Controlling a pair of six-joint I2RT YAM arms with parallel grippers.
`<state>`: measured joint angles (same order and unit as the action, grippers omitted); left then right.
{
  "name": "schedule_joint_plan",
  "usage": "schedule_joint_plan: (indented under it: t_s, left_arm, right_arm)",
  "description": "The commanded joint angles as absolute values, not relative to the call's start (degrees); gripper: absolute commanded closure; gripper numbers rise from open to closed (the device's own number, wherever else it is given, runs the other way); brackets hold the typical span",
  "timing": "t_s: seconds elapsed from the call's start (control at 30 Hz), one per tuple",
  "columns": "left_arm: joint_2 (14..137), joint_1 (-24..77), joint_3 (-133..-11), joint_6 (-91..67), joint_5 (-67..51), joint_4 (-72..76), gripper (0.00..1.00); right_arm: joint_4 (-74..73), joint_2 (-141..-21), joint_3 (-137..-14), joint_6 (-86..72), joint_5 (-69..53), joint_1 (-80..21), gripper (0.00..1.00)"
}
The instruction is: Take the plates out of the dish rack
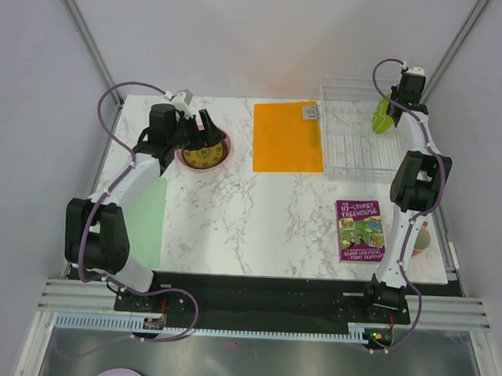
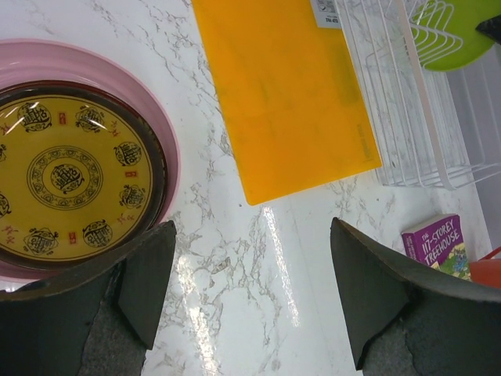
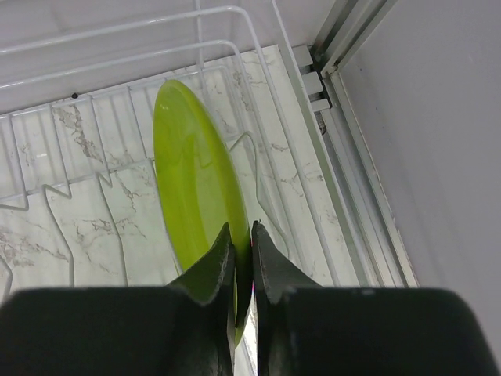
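The lime green plate [image 3: 196, 180] stands on edge in the clear dish rack [image 1: 353, 147] at the back right; it also shows in the top view [image 1: 381, 117] and the left wrist view [image 2: 450, 35]. My right gripper [image 3: 243, 239] is shut on its rim. The yellow patterned plate [image 1: 201, 157] lies in a stack on the dark red plate [image 2: 156, 168] and the pink plate [image 2: 168, 133] at the back left. My left gripper [image 2: 254, 290] is open and empty, above that stack.
A flat orange mat [image 1: 287, 135] lies between the stack and the rack. A purple book [image 1: 362, 230] lies front right, with an orange mug [image 2: 485, 270] beside it. A green patch [image 1: 149, 221] marks the left side. A lilac plate [image 1: 119, 375] sits below the table edge.
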<state>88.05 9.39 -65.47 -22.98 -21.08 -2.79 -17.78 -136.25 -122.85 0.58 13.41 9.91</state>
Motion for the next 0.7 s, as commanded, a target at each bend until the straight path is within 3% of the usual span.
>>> schedule_joint_plan:
  t_s: [0.0, 0.27, 0.47, 0.63, 0.67]
  left_arm:
    - [88.5, 9.5, -65.0, -21.7, -21.5, -0.4, 0.14]
    - [87.5, 9.5, -64.1, -22.1, -21.0, -0.3, 0.14]
    - [86.0, 9.5, -63.5, -22.1, -20.2, -0.6, 0.16]
    - [83.6, 9.5, -62.8, -21.6, -19.4, -1.3, 0.13]
    - [83.2, 9.5, -62.5, -21.5, -18.8, -1.3, 0.08]
  right_arm:
    - [-17.3, -136.1, -124.5, -0.4, 10.4, 10.5, 0.99]
    - [-11.8, -128.2, -120.3, 11.6, 28.1, 5.1, 1.00]
    - [-2.5, -124.1, -118.8, 28.7, 50.2, -3.2, 1.00]
    - [-1.8, -116.7, -114.2, 27.3, 50.1, -3.5, 1.00]
    - [-2.8, -115.0, -111.0, 26.0, 49.0, -3.5, 1.00]
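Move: My right hand already has the green plate by its rim in the dish rack, whose middle is about 5 cm left and 4 cm back of this hand. The plate stack (yellow on pink) lies far off, some 54 cm left, 12 cm back and 12 cm below; the orange mat is on the way, 29 cm left and 6 cm back. From my left hand the stack is about 9 cm left, 5 cm ahead and 17 cm below. I keep my right fingers pinched on the green plate's rim and, after barely a pause, pull it up out of the rack, rising about 13 cm and speeding up as I go. On the way I swing some 7 cm left towards the plate stack, easing slightly back, and roll the hand about 30 degrees so its left side dips. ##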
